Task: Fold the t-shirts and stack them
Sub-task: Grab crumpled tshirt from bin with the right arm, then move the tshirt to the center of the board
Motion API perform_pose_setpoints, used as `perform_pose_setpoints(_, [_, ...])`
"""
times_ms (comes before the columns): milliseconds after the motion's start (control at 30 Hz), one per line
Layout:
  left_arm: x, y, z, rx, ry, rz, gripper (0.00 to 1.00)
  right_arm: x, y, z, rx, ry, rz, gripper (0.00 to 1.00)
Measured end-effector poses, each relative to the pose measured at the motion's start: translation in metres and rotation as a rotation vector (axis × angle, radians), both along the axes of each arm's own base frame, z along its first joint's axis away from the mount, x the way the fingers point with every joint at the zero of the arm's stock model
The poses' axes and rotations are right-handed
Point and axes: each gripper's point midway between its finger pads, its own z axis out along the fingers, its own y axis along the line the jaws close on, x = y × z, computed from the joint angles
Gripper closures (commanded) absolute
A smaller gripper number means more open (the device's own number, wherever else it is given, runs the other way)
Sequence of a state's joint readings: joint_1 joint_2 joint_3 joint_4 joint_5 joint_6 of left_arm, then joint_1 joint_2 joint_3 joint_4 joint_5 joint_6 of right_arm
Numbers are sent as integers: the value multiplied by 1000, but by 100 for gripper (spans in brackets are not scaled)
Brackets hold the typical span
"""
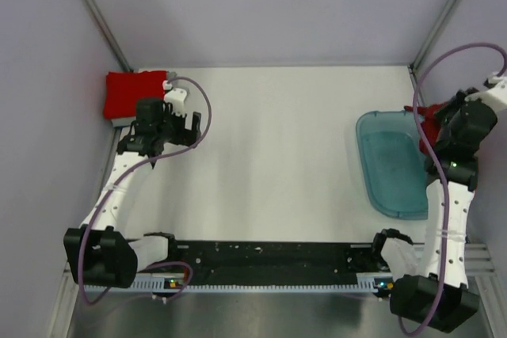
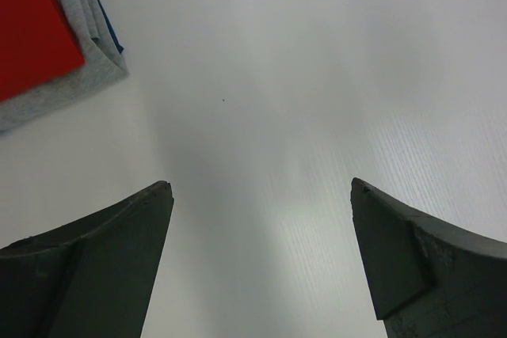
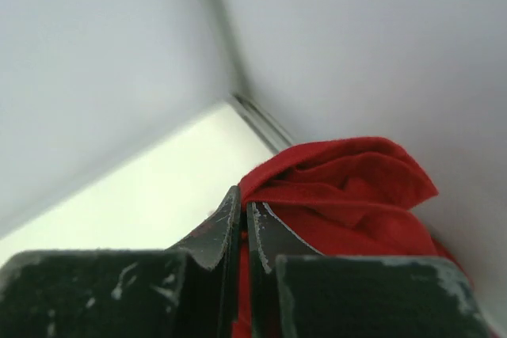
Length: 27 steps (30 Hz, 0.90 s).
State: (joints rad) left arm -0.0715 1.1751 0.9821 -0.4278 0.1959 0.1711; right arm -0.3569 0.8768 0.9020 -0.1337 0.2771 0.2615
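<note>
A bright red folded t-shirt (image 1: 131,93) lies on a grey folded one (image 2: 79,77) in the table's far left corner; the left wrist view shows the red one (image 2: 32,29) at its upper left. My left gripper (image 1: 190,128) hovers just right of that stack, open (image 2: 261,187), with bare table between its fingers. At the far right a crumpled dark red t-shirt (image 1: 424,116) hangs beside the tub. My right gripper (image 1: 434,128) is shut on its cloth (image 3: 348,187); the jaws (image 3: 244,195) pinch a fold of red fabric.
A translucent teal tub (image 1: 392,164) sits at the right side of the white table (image 1: 277,156). Grey walls and metal frame posts (image 1: 99,13) enclose the table on three sides. A bit of blue (image 2: 111,33) peeks from the grey shirt's edge.
</note>
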Motion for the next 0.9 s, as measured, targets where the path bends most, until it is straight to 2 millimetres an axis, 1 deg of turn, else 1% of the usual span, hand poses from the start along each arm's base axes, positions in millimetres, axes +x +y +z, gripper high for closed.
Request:
perform_pose_setpoints(67, [1,0,3,-1,-6,1,2,10,27,56,-50,-95,139,100])
perform_pose_setpoints(133, [3,1,7,-2,-16,4,2,13,66,120,-116,-210,309,100])
perform_pose_setpoints(167, [4,2,10,-3,-22,7,2,11,92,159,-165,-287,412,100])
perform_pose_setpoints(200, [5,3,13,-6,-29,12,2,7,116,195,-214,-362,498,100])
perform_pose_setpoints(300, [11,6,23,-13,-49,25,2,-10,156,268,-323,-531,646,100])
perform_pose_setpoints(367, [14,8,28,-16,-57,33,2,-24,174,306,-376,-628,721,100])
perform_pose_setpoints(400, [16,9,28,-18,-56,37,2,-30,186,323,-396,-673,778,100])
perform_pose_setpoints(433, [17,10,28,-19,-55,39,2,-34,198,334,-407,-712,836,100])
perform_pose_setpoints(500, [18,15,26,-27,-48,52,2,-47,242,353,-400,-796,1037,100])
perform_pose_setpoints(533, [18,19,25,-32,-43,64,2,-54,269,356,-385,-828,1159,100])
perform_pose_setpoints(567, [19,25,25,-34,-39,81,2,-62,297,354,-365,-848,1284,100])
perform_pose_setpoints(633, [20,41,25,-40,-36,128,2,-77,355,336,-326,-842,1529,100])
perform_pose_setpoints(700, [22,59,29,-43,-44,178,2,-92,414,307,-311,-799,1765,100])
perform_pose_setpoints(733, [23,68,31,-45,-48,203,2,-99,436,293,-309,-779,1857,100])
perform_pose_setpoints(800, [24,84,38,-44,-62,247,1,-111,492,251,-271,-698,2085,100])
perform_pose_setpoints(833, [25,92,41,-44,-70,267,1,-115,514,230,-235,-647,2185,100])
perform_pose_setpoints(867, [25,99,44,-45,-77,284,1,-113,528,212,-203,-601,2248,100])
perform_pose_setpoints(900, [24,106,47,-46,-82,304,1,-118,547,187,-158,-544,2339,100])
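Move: The right hand already grips the crumpled red t-shirt, high up. The open middle of the table lies about 48 cm to its left, some 3 cm farther out and roughly 31 cm below. The blue bin is about 14 cm to its left, 1 cm nearer the base and 28 cm down; the folded stack is some 92 cm left, 22 cm out, 28 cm down. From the left hand, the held t-shirt is around 75 cm right, 3 cm back and 7 cm up. Leftward in a fast high arc, the right arm carries the pinched t-shirt over the bin to the table's middle, about 55 cm across: steeply up at first, then sinking and drawing back some 12 cm, its wrist swinging counter-clockwise until the fingers point left. The empty left hand, fingers open, shifts about 10 cm left and a little up, towards the folded stack. ##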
